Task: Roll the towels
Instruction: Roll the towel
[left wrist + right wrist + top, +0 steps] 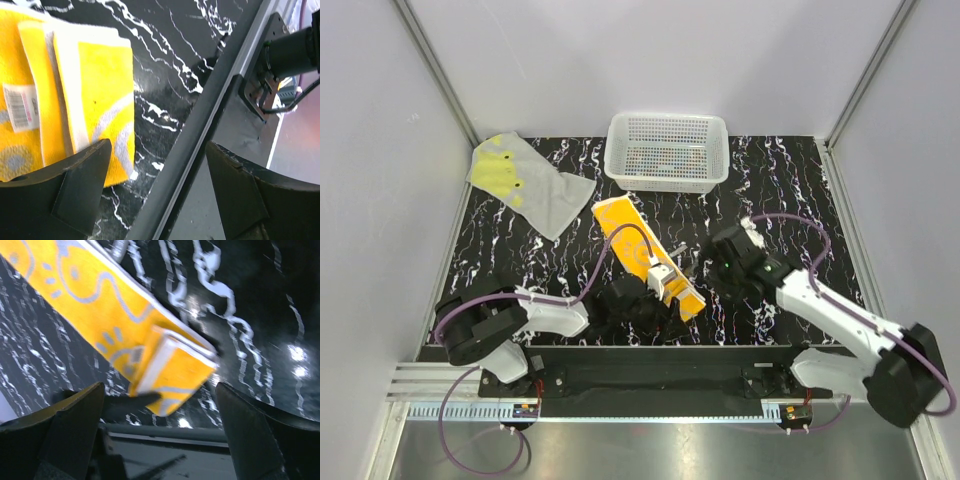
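Observation:
The orange towel [638, 250] lies diagonally in the middle of the black marbled table, its near end folded over into a thick layered flap [95, 85]. My left gripper [675, 292] hovers at that folded end, open; one of its fingers [75, 185] overlaps the towel's near corner, the other stands over the front rail. From the right, my right gripper [700, 266] faces the same flap [175, 370] and is open wide with nothing between its fingers [70, 425]. The grey towel [525, 182] with yellow-green blotches lies spread flat at the back left.
A white perforated basket [667, 150] stands at the back centre. The table's dark front rail [200, 135] runs just beside the folded end. White walls with metal posts close in the left, back and right sides.

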You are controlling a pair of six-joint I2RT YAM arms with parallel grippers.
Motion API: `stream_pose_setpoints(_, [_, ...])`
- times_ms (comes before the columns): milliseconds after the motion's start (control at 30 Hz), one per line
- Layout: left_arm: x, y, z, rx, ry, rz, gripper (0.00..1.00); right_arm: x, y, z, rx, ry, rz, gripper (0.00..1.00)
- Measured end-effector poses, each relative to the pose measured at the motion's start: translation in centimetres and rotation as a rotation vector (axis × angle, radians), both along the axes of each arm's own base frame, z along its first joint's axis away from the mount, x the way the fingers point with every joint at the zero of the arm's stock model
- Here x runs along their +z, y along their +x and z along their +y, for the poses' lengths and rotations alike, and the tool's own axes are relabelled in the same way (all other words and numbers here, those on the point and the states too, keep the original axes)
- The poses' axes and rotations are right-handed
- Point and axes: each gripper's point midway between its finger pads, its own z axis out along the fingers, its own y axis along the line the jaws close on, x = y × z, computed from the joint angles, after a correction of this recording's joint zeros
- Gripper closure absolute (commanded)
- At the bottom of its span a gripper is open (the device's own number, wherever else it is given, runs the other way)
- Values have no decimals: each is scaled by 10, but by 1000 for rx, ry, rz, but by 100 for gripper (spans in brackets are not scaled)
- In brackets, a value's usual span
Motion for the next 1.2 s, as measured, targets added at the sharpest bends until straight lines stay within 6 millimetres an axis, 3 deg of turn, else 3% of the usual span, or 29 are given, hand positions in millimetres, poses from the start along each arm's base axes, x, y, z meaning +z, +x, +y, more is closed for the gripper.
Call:
stream_pose_setpoints(167, [0,3,-3,4,-2,-3,19,-31,-38,-26,-29,28,22,5])
stream_pose_setpoints(367, [4,4,-4,8,-17,-14,19,-76,-73,-33,-17,94,95,7])
stream_pose_setpoints(567, [6,9,-3,36,-14,-29,19,-66,-61,-9,20,208,48,9])
stream_pose_setpoints(700, [2,14,-2,58,1,-31,19,-72,-56,1,36,233,50,12])
stream_pose_setpoints(833, [-12,19,1,79,37,-2,20,-74,-52,8,45,265,46,22])
stream_pose_setpoints(867, [-14,20,1,86,37,4,20,-75,-51,10,45,269,44,29])
stream_pose_setpoints(1100, [-12,30,1,114,8,38,21,-83,-44,20,48,304,41,53])
stream_pose_setpoints(1200, [-12,29,0,108,0,44,21,-87,-43,24,53,311,43,58])
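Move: The folded near end of the orange towel lies about 5 cm back and 4 cm to the left of the right hand, some 10 cm below it. The towel's still flat stretch runs off from that end, its middle about 9 cm ahead and 16 cm left of the right hand; a grey strip lies about 7 cm ahead and 6 cm left. From the left hand, the folded end is about 6 cm ahead, 1 cm right and 4 cm below. Swing the wide-open right gripper back, down and a little right, about 7 cm back and as far down, then turn left some 5 cm and slightly forward into the towel's folded end, rolling its left side up nearly 20 degrees. As it arrives, close the fingers about halfway around the fold's right-hand edge. Meanwhile ease the left gripper some 3 cm forward and slightly down, still wide open, keeping one finger at the fold. ##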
